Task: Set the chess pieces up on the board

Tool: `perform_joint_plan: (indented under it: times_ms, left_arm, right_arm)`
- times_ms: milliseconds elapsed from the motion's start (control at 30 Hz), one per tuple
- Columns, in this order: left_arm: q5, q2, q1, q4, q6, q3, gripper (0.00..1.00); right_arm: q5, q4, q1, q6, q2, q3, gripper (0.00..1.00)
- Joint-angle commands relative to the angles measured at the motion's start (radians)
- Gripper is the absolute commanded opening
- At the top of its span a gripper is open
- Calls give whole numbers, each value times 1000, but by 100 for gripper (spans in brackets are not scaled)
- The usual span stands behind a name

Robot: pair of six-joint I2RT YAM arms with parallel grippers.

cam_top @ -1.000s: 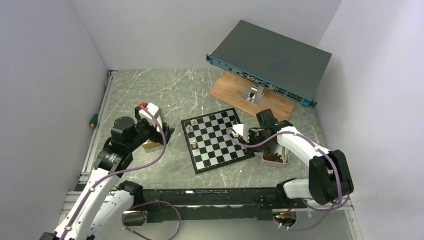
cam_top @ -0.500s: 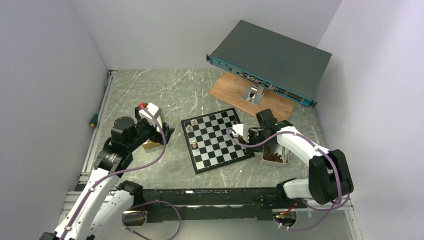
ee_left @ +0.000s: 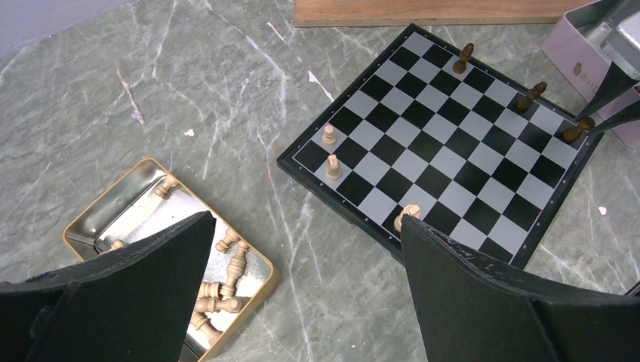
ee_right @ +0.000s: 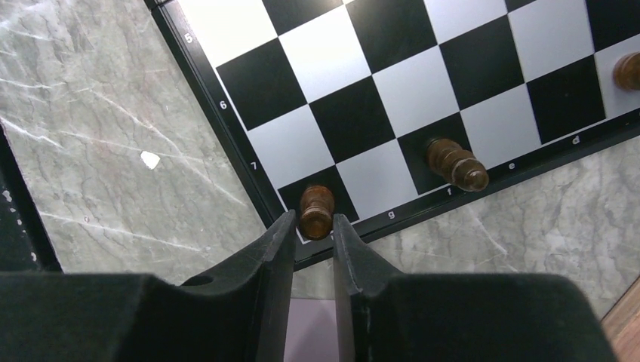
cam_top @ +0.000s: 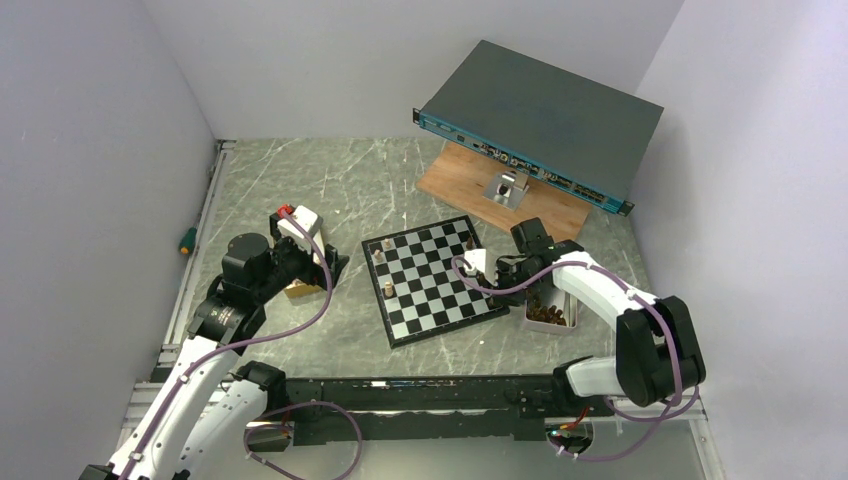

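The board (cam_top: 432,292) lies at mid-table. In the left wrist view, three light chess pieces (ee_left: 333,167) stand along its near-left edge and three dark ones (ee_left: 530,96) along the far-right edge. My right gripper (ee_right: 314,217) straddles the dark piece (ee_right: 317,210) that stands upright on the corner square. Its jaws are barely parted, with a sliver of gap on the left side. Another dark piece (ee_right: 456,164) stands two squares over. My left gripper (ee_left: 306,219) hangs wide open and empty between the board (ee_left: 453,136) and a gold tin (ee_left: 90,226) of light pieces (ee_left: 219,279).
A pale tin (cam_top: 550,312) of dark pieces sits right of the board, under my right arm. A wooden plank (cam_top: 470,190) and a grey rack unit (cam_top: 540,120) lie beyond the board. A screwdriver (cam_top: 186,240) rests at the table's left edge.
My right gripper's jaws have loosened slightly around the dark corner piece, and the arm has hardly moved. The left arm has not moved.
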Motion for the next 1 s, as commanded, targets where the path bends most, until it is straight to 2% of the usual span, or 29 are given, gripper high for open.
perform_joint_plan:
  times_ms: [0,400,967]
  left_arm:
    - [7,-4,5,25,9,10,99]
    - [7,-2,5,24,9,11,99]
    - [7,0,10,24,9,11,99]
  right_arm:
    - [25,-29,4,-12,14,9,29]
    - [6,-16,3,14,-6,12,44]
    - [-59,17,5,101,0,48,50]
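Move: The right hand's fingertips stand around the dark chess piece on the board's near right corner square, its middle roughly 1 cm below the hand point. A second dark piece is about 4 cm ahead and 2 cm left, a third some 10 cm ahead and 4 cm left; the box of dark pieces lies about 10 cm right and 2 cm ahead. From the left hand the corner piece is roughly 29 cm right, 3 cm back and 19 cm below. The right hand stays within about 1 cm while its fingers open to half, freeing the corner's dark piece. ##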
